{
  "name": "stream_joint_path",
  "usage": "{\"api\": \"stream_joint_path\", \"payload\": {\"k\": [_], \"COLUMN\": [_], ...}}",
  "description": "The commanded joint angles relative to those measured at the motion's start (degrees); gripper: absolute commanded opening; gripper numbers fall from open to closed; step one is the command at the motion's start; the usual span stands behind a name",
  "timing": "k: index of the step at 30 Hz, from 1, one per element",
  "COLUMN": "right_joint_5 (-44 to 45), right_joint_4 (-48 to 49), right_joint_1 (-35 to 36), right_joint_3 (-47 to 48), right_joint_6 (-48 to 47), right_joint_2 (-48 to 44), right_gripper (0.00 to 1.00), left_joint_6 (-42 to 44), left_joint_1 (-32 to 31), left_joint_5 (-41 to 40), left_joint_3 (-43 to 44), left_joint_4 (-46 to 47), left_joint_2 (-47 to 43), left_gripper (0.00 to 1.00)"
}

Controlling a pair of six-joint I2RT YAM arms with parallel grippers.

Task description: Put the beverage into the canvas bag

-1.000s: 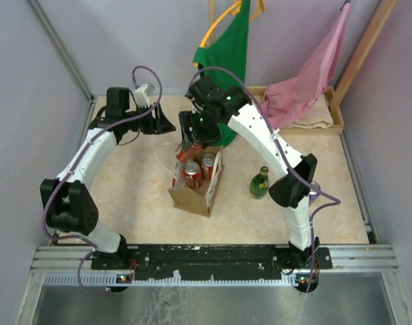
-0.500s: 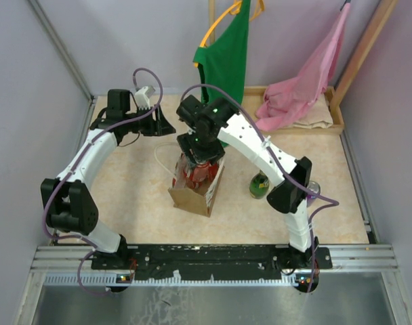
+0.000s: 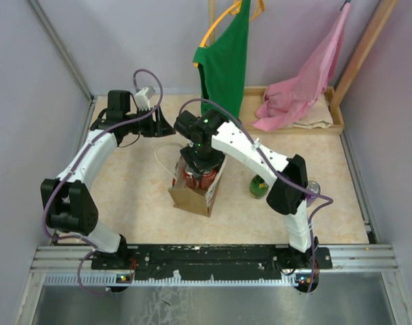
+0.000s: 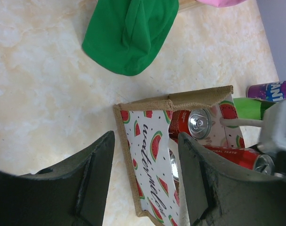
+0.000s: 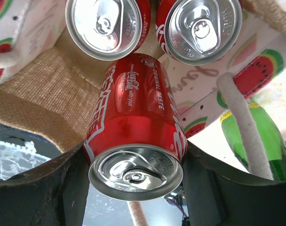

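Note:
The canvas bag (image 3: 192,195) stands mid-table, tan at the ends with watermelon-print sides (image 4: 152,155). Two red cola cans (image 5: 103,22) (image 5: 202,27) stand upright inside it. My right gripper (image 3: 202,161) (image 5: 136,188) is shut on a third red cola can (image 5: 136,136). It holds the can in the bag's mouth, beside the other two. A white rope handle (image 5: 242,127) hangs next to it. My left gripper (image 3: 162,124) (image 4: 145,179) is open and empty, just behind the bag's far-left edge.
A green bottle (image 3: 259,186) (image 5: 256,136) and a purple soda can (image 3: 313,189) (image 4: 270,89) stand right of the bag. A green shirt (image 3: 226,61) (image 4: 129,33) hangs at the back. A pink cloth (image 3: 301,88) lies over a wooden tray (image 3: 331,118).
My right gripper has come forward and down with the red can, from behind the bag to over and into its mouth. The left arm has hardly moved.

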Motion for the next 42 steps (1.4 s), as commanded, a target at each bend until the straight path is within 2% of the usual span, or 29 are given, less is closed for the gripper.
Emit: {"api": "stream_joint_path", "payload": {"k": [1, 16, 29, 33, 35, 42], "right_joint_5": [1.87, 0.86, 0.51, 0.51, 0.45, -0.29], "right_joint_4": [5.97, 15.14, 17.53, 17.66, 17.67, 16.72], "right_joint_1": [1.04, 1.06, 1.04, 1.03, 1.03, 1.07], "right_joint_3": [-3.13, -12.45, -16.07, -16.0, -15.83, -15.08], "right_joint_6": [-1.18, -1.49, -1.8, -1.79, -1.92, -3.14], "right_joint_2": [-5.6, -6.42, -6.08, -6.27, -6.48, -6.24], "right_gripper": [0.0, 0.0, 0.0, 0.29, 0.4, 0.64], "left_joint_6": [1.39, 1.47, 1.65, 1.94, 2.08, 2.27], "left_joint_1": [0.16, 0.16, 0.16, 0.16, 0.16, 0.16], "left_joint_5": [0.29, 0.47, 0.56, 0.56, 0.65, 0.73], "left_joint_3": [-0.91, -0.24, -0.68, -0.84, -0.85, -1.1], "left_joint_4": [0.94, 1.38, 1.49, 1.42, 1.38, 1.38], "left_joint_2": [-2.51, -2.26, -2.44, -2.43, -2.42, -2.52], "left_gripper": [0.63, 0.63, 0.63, 0.63, 0.63, 0.63]}}
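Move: The right hand already holds an upright Coke can over the free spot in the canvas bag, which lies straight below it, about 9 cm down. Beside the spot, the left Coke can stands some 3 cm ahead and 6 cm left of the hand, the far Coke can about 6 cm straight ahead. The green bottle is roughly 18 cm right, about level. From the left hand the spot lies about 14 cm back, 12 cm right and 15 cm below. Straight down, quick at first and then slowing, the right hand lowers the gripped can about 6 cm into the canvas bag, next to the two Coke cans already there. It then holds still at that depth, wrist practically unturned and fingers keeping their grip. ##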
